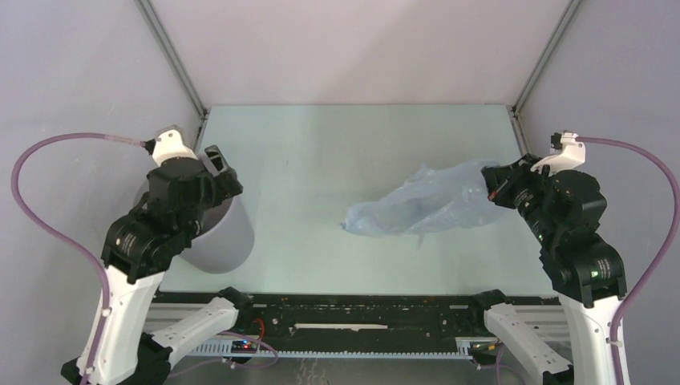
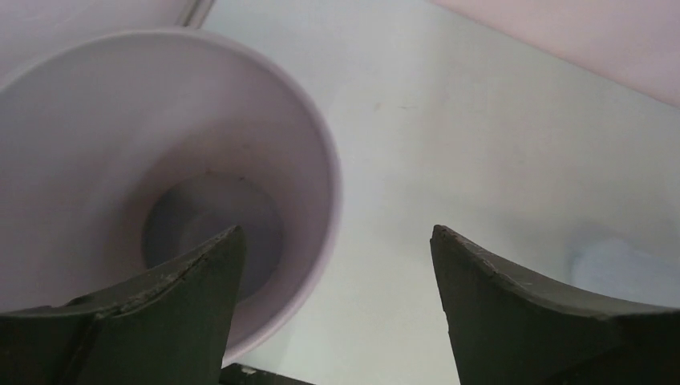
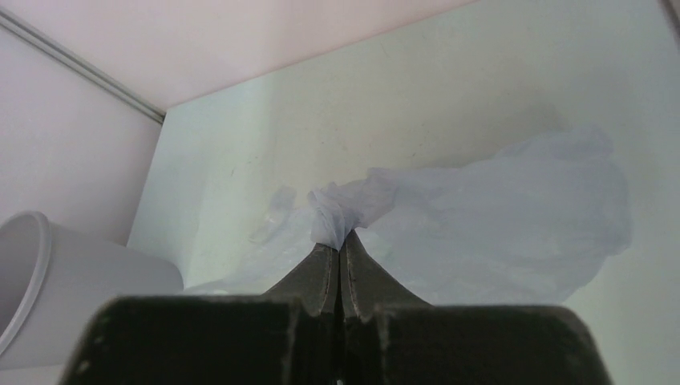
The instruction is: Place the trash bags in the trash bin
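Observation:
The trash bag [image 1: 425, 207], a pale blue wrinkly film, hangs over the table right of centre. My right gripper [image 1: 491, 183] is shut on its right end. In the right wrist view the film [image 3: 497, 216] bunches into the closed tips of the gripper [image 3: 341, 237]. The grey round trash bin [image 1: 227, 239] stands at the table's left side, its mouth mostly hidden under my left arm. My left gripper [image 1: 218, 167] hangs open over the bin's right rim. In the left wrist view the gripper [image 2: 337, 233] holds nothing, with one finger over the bin's inside [image 2: 96, 160] and the other over bare table.
The pale green table [image 1: 321, 152] is boxed in by grey walls with metal corner posts [image 1: 172, 56] at the back. A black rail with cables [image 1: 345, 321] runs along the near edge between the arm bases. The bin also shows at the far left of the right wrist view [image 3: 48, 273].

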`<state>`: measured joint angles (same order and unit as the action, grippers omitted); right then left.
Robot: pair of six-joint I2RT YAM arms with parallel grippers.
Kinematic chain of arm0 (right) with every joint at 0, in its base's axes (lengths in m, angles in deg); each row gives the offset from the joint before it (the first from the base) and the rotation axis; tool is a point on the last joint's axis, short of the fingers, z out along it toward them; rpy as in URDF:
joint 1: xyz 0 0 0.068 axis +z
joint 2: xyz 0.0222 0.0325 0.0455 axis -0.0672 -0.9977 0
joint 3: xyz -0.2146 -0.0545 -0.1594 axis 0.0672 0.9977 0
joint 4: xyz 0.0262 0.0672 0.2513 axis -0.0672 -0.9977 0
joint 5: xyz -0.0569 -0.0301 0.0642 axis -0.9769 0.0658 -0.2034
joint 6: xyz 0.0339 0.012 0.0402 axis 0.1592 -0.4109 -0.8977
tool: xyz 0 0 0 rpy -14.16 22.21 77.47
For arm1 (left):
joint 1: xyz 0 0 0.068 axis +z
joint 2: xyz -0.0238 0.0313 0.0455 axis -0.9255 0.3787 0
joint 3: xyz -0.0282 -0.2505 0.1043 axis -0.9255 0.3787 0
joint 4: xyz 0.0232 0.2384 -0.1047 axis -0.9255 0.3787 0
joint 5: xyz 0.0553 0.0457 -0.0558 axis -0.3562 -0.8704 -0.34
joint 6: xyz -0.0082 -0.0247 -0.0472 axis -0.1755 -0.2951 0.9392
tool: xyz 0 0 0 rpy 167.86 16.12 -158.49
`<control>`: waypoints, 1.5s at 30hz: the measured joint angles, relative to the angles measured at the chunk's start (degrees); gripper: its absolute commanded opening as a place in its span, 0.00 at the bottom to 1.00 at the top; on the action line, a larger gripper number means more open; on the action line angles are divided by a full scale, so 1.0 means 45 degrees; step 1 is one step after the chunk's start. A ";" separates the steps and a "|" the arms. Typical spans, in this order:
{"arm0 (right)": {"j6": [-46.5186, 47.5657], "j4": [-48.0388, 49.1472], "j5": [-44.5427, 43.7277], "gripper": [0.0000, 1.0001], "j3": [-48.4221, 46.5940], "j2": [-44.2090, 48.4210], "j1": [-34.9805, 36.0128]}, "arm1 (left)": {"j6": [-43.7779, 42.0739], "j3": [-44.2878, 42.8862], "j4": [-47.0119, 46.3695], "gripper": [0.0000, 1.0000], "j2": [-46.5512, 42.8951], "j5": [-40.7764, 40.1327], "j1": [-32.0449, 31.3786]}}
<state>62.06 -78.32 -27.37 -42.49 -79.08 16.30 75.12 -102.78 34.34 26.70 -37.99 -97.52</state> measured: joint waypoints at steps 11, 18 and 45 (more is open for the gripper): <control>0.0243 -0.0204 -0.0146 0.00 -0.0437 0.0087 0.0053 | 0.0185 0.1447 0.0146 0.76 0.2186 0.0311 0.1627; 0.0427 -0.0199 -0.0340 0.00 -0.0597 0.0223 0.0185 | -0.0243 0.2759 -0.0554 0.49 0.2565 0.1209 0.1894; 0.0466 -0.0160 -0.0491 0.00 -0.0597 0.0262 0.0238 | -0.1360 0.0209 -0.2336 0.00 0.6071 0.3803 -0.1860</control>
<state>64.16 -79.04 -29.57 -45.18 -77.90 17.37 69.00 -101.84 23.83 54.02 -20.88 -105.90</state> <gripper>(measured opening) 0.007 0.156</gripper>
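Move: The left hand is open above the trash bin: the right-hand side of the rim lies about 5 cm ahead, 2 cm right and 12 cm below. The bin's middle is roughly 5 cm ahead, 8 cm left and 24 cm down. The hanging trash bag lies around 34 cm right, 6 cm ahead, 19 cm down. From the right hand, which holds the bag, the bin is some 51 cm left, 7 cm ahead and 26 cm lower. Down about 12 cm and a little forward goes the left hand, tipping its fingers down some 20 degrees and closing them on the right side of the bin's rim. Then, gripping the rim, it swings right and slightly forward, turning clockwise and dragging the bin towards the bag. The right hand rises only a couple of centimetres, still pinching the bag. ##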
